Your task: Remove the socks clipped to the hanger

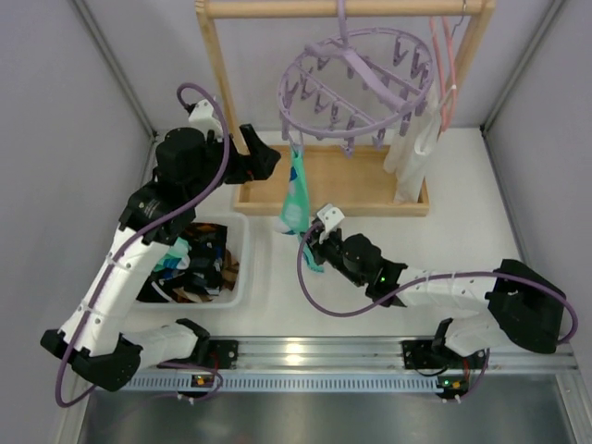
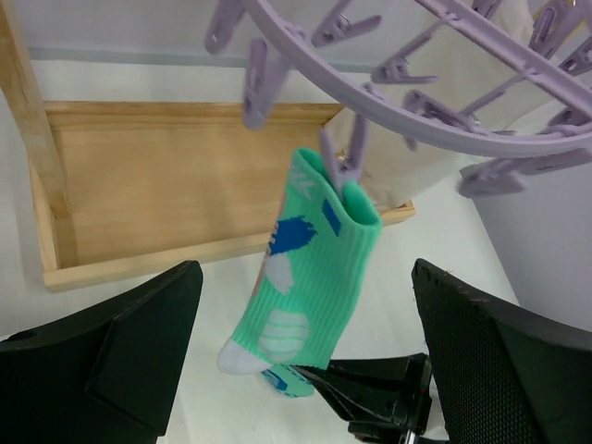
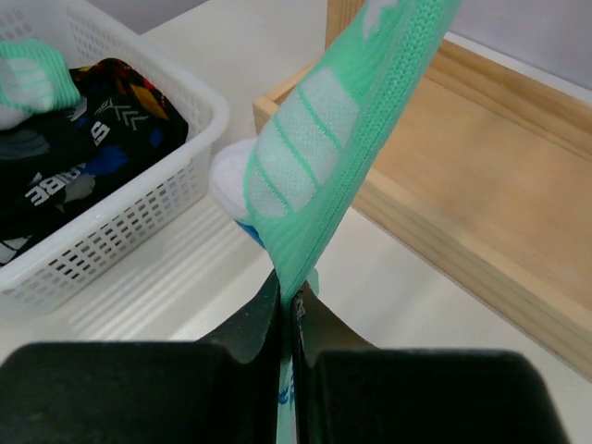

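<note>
One teal-and-white sock (image 1: pixel 296 192) hangs from a clip peg (image 2: pixel 342 165) on the near-left rim of the round lavender hanger (image 1: pixel 356 88). The other pegs I can see hold no socks. My right gripper (image 1: pixel 315 248) is shut on the sock's lower end; in the right wrist view the jaws (image 3: pixel 292 302) pinch the teal fabric (image 3: pixel 344 157), which runs taut up and away. My left gripper (image 1: pixel 270 163) is open just left of the sock, level with its upper part. In the left wrist view the sock (image 2: pixel 314 277) hangs between and beyond the black fingers (image 2: pixel 111 356).
A white basket (image 1: pixel 239 270) at the left holds several removed socks (image 3: pixel 83 153). The wooden rack's base tray (image 1: pixel 342 190) lies under the hanger. A long white cloth (image 1: pixel 414 153) and a thin pink hanger (image 1: pixel 448 79) hang at the right of the rail.
</note>
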Robot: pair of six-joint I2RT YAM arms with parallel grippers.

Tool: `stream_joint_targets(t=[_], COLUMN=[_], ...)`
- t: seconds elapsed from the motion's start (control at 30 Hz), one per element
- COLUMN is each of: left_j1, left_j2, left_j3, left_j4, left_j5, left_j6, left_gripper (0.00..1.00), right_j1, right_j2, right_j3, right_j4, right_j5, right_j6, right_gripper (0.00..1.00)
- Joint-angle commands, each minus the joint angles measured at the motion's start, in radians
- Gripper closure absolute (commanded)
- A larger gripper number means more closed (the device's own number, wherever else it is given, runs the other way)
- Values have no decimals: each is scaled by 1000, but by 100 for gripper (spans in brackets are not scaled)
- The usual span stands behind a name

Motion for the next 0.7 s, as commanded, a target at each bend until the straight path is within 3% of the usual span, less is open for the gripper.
stream_joint_targets(t=[0.0, 0.23, 0.5, 0.67], left_j1=[-12, -101, -357, -425], left_j2=[-20, 72, 164, 233], left_j3=[-58, -30, 64, 115], left_j4=[188, 268, 266, 265], left_j5=[-50, -76, -499, -549], left_j6=[2, 23, 171, 215], left_gripper=[2, 2, 5, 7], right_j1=[37, 66, 92, 103], right_j2=[-50, -64, -42, -25], right_j3=[-13, -37, -16, 0], right_j4=[43, 36, 16, 5], right_j5=[28, 83, 162, 174], right_j6=[40, 43, 45, 43], right_gripper=[100, 100, 100, 100])
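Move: The clip holding the last sock sits about 10 cm ahead of my open left hand and 7 cm to its right, nearly level. The sock's middle hangs roughly 4 cm ahead, 8 cm right and 8 cm lower; the round hanger's centre is some 18 cm ahead, 17 cm right and 5 cm higher. From my right hand, already gripping the sock's lower part, that clip lies about 12 cm ahead, 3 cm left and 15 cm up. Fingers wide open, I sweep my left hand about 11 cm to the right, bowing forward a couple of centimetres and back again, to bring it nearer the clip at the sock's cuff; meanwhile the fingers tip up and the wrist rolls, some 10 degrees each. My right hand keeps its pinch on the sock, easing back a little over 1 cm. ##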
